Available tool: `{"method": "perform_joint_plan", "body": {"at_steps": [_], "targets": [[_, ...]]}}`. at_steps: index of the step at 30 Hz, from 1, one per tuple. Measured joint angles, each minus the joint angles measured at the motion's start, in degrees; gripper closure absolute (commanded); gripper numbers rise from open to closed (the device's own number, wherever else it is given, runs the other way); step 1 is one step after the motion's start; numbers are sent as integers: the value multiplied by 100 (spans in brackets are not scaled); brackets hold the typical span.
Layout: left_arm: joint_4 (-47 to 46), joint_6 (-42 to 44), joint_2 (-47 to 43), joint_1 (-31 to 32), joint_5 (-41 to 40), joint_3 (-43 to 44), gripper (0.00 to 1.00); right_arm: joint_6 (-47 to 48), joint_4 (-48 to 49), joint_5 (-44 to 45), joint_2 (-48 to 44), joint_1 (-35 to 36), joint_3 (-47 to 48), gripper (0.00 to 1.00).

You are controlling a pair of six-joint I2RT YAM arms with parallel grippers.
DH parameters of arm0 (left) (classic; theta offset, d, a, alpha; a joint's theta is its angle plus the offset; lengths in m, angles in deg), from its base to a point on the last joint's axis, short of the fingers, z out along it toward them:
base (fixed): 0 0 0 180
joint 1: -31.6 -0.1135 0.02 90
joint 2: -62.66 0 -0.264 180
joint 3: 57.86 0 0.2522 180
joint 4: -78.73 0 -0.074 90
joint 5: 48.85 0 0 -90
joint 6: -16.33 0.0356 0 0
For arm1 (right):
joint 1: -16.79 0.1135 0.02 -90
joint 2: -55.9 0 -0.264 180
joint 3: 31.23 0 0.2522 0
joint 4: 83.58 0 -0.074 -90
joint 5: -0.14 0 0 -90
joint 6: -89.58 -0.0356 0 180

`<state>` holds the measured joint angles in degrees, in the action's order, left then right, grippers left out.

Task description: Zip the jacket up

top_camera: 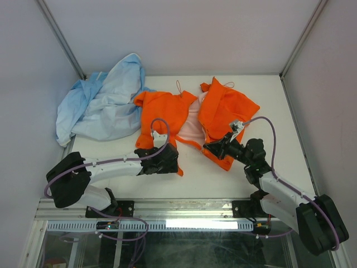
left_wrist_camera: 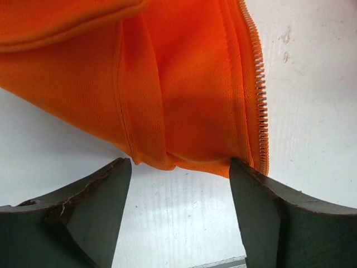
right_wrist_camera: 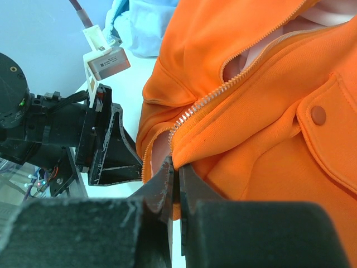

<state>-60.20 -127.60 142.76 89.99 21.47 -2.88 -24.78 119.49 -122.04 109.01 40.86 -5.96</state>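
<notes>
The orange jacket (top_camera: 167, 111) lies open on the white table, its pink lining (top_camera: 191, 121) showing between the two front panels. My left gripper (top_camera: 167, 159) is open at the lower corner of the left panel. In the left wrist view the hem (left_wrist_camera: 184, 111) lies just ahead of the spread fingertips, with the zipper teeth (left_wrist_camera: 259, 95) along its right edge. My right gripper (top_camera: 215, 148) is shut on the lower zipper edge of the right panel (right_wrist_camera: 234, 156), and its jaws (right_wrist_camera: 177, 170) pinch the fabric. The slider is not visible.
A light blue cloth garment (top_camera: 103, 103) is heaped at the back left, touching the jacket's sleeve. A snap button (right_wrist_camera: 318, 115) sits on the pocket. My left gripper's fingers (right_wrist_camera: 111, 148) show close by in the right wrist view. Walls enclose the table.
</notes>
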Motion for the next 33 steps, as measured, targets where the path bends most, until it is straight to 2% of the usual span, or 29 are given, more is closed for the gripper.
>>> {"method": "perform_joint_plan", "body": {"at_steps": [7,13,19,23,29,33], "targets": [[63,79,398,-39,-197,352,27,0,9,-15,33,0,-2,100],[326,247,999,-68,-490,789,32,2,20,-17,118,-9,-2,100],[452,313,1355,-68,-684,1121,49,15,11,-20,129,-13,-2,100],[339,400,1298,-72,-741,1062,68,50,-37,-66,129,-22,-2,100],[114,905,540,-74,-841,514,92,52,-52,-175,225,-20,2,100],[-444,1443,-280,-76,-782,136,99,48,0,-293,365,57,7,100]]}}
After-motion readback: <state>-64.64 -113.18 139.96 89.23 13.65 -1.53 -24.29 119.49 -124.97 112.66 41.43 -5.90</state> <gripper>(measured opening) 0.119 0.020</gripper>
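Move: The bottom hem of the jacket's left front panel lies about 3 cm ahead of the open left hand and 1 cm below. Its zip-edge corner is about 4 cm to that hand's right, 2 cm ahead. The zip end held by the right hand is some 8 cm ahead, 12 cm right and 10 cm higher. From the right hand the hem lies about 5 cm back, 12 cm left and 11 cm below. Left hand reaches some 4 cm forward, pinches the hem and lifts about 4 cm; right keeps its zip-end grip. ##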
